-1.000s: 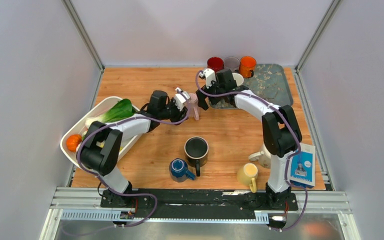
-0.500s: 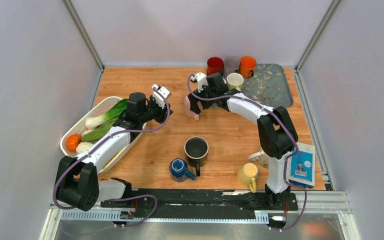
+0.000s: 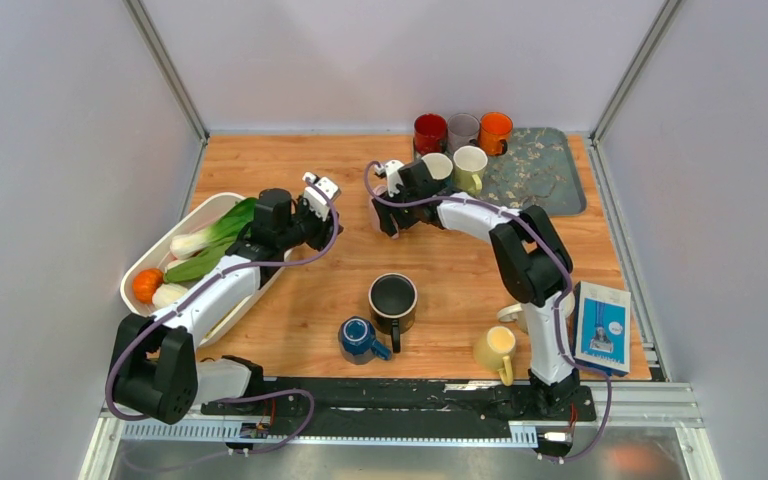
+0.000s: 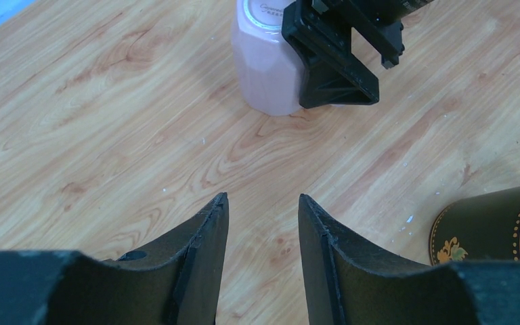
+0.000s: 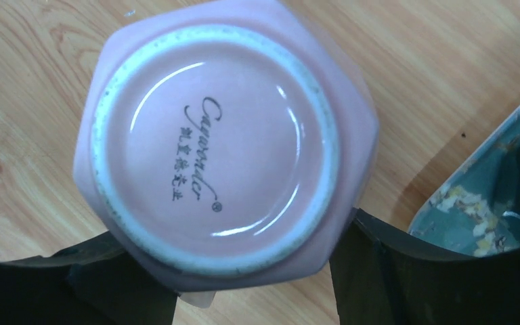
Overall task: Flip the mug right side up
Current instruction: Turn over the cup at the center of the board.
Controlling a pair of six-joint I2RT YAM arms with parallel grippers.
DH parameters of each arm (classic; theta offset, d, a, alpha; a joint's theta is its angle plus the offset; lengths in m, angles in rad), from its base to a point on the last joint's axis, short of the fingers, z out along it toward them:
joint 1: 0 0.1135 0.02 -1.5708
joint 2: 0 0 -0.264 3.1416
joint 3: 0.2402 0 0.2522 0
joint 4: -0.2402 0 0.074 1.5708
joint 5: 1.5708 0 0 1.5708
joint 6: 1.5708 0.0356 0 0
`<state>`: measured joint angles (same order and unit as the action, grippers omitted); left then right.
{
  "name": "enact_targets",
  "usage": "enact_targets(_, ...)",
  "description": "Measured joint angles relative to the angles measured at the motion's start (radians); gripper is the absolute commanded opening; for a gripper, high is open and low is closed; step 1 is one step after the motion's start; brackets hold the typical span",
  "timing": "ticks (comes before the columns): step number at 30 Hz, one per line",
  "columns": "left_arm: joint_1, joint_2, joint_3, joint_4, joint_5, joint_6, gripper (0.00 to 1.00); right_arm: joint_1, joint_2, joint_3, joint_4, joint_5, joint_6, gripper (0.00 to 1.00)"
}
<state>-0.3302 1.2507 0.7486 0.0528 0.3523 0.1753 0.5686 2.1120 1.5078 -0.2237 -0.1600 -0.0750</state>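
The pink mug [image 5: 223,142] stands upside down on the wooden table, its printed base facing up at my right wrist camera. My right gripper [image 5: 237,227] reaches down over it with one finger at each side, closing on its body. In the left wrist view the mug [image 4: 264,68] is at the top with a black right finger [image 4: 332,68] against its side. From above, the right gripper [image 3: 385,210] covers most of the mug. My left gripper [image 4: 263,196] is open and holds nothing, a hand's length left of the mug [image 3: 328,208].
A black mug [image 3: 392,297] stands upright near the front, with a blue mug [image 3: 360,338] and a yellow mug [image 3: 495,348] upside down. A patterned tray [image 3: 545,175] with several mugs on it sits at the back right. A white basket [image 3: 138,300] of vegetables lies left. A blue-and-white box [image 3: 600,328] lies right.
My left gripper rose away from the pink mug and drew back to the left. My right gripper moved down over the mug and its jaws came in around it.
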Motion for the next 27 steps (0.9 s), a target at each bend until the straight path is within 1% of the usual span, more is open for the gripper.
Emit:
enact_targets(6, 0.013, 0.000, 0.000, -0.001, -0.005, -0.002, 0.51, 0.000, 0.043, 0.046, 0.015, -0.008, -0.004, 0.34)
enact_targets(10, 0.017, 0.000, 0.000, -0.002, -0.012, -0.002, 0.51, -0.004, 0.060, 0.051, 0.015, -0.023, -0.006, 0.20)
enact_targets(14, 0.017, 0.000, 0.000, 0.000, -0.023, 0.001, 0.53, -0.011, 0.061, 0.051, 0.021, -0.043, -0.018, 0.00)
enact_targets(17, 0.017, 0.000, 0.000, 0.010, -0.027, 0.014, 0.53, -0.017, 0.061, 0.051, 0.021, -0.064, -0.035, 0.00)
enact_targets(18, 0.017, 0.000, 0.000, 0.018, -0.025, 0.022, 0.55, -0.022, 0.061, 0.051, 0.020, -0.080, -0.043, 0.00)
enact_targets(20, 0.017, -0.006, -0.012, 0.056, -0.017, 0.068, 0.57, -0.035, 0.061, 0.051, 0.018, -0.130, -0.055, 0.00)
enact_targets(22, 0.013, -0.034, -0.053, 0.114, -0.006, 0.142, 0.59, -0.052, 0.061, 0.053, 0.006, -0.208, -0.074, 0.00)
enact_targets(23, 0.009, -0.055, -0.088, 0.156, -0.002, 0.197, 0.68, -0.063, 0.061, 0.059, -0.008, -0.260, -0.081, 0.00)
enact_targets(25, -0.003, -0.087, -0.153, 0.228, 0.008, 0.314, 0.76, -0.088, 0.061, 0.077, -0.048, -0.381, -0.090, 0.00)
enact_targets(27, -0.019, -0.091, -0.195, 0.290, 0.011, 0.428, 0.77, -0.117, 0.061, 0.112, -0.085, -0.509, -0.086, 0.00)
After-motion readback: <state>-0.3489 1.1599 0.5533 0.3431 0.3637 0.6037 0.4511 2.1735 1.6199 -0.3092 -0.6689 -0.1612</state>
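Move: The pink mug stands upside down just in front of the right hand, its middle about 4 cm ahead and 4 cm to the left, roughly level with the fingers, which already straddle its handle. From this hand the white-lined mug is some 13 cm ahead and 9 cm right, the pale green mug 13 cm ahead and 17 cm right, and the black mug about 17 cm straight back. The pink mug lies about 11 cm ahead of the left hand, 10 cm right and 11 cm below. The right fingers shut on the pink mug's handle and pinch it, easing about 1 cm forward, left and down as they close. After a short hold the hand lifts some 3 cm and draws back about 2 cm, rolling its left side up and turning counter-clockwise, roughly 25 degrees in all. The left hand stays almost in place, tips its fingers up some 25 degrees and opens wider, touching nothing. ##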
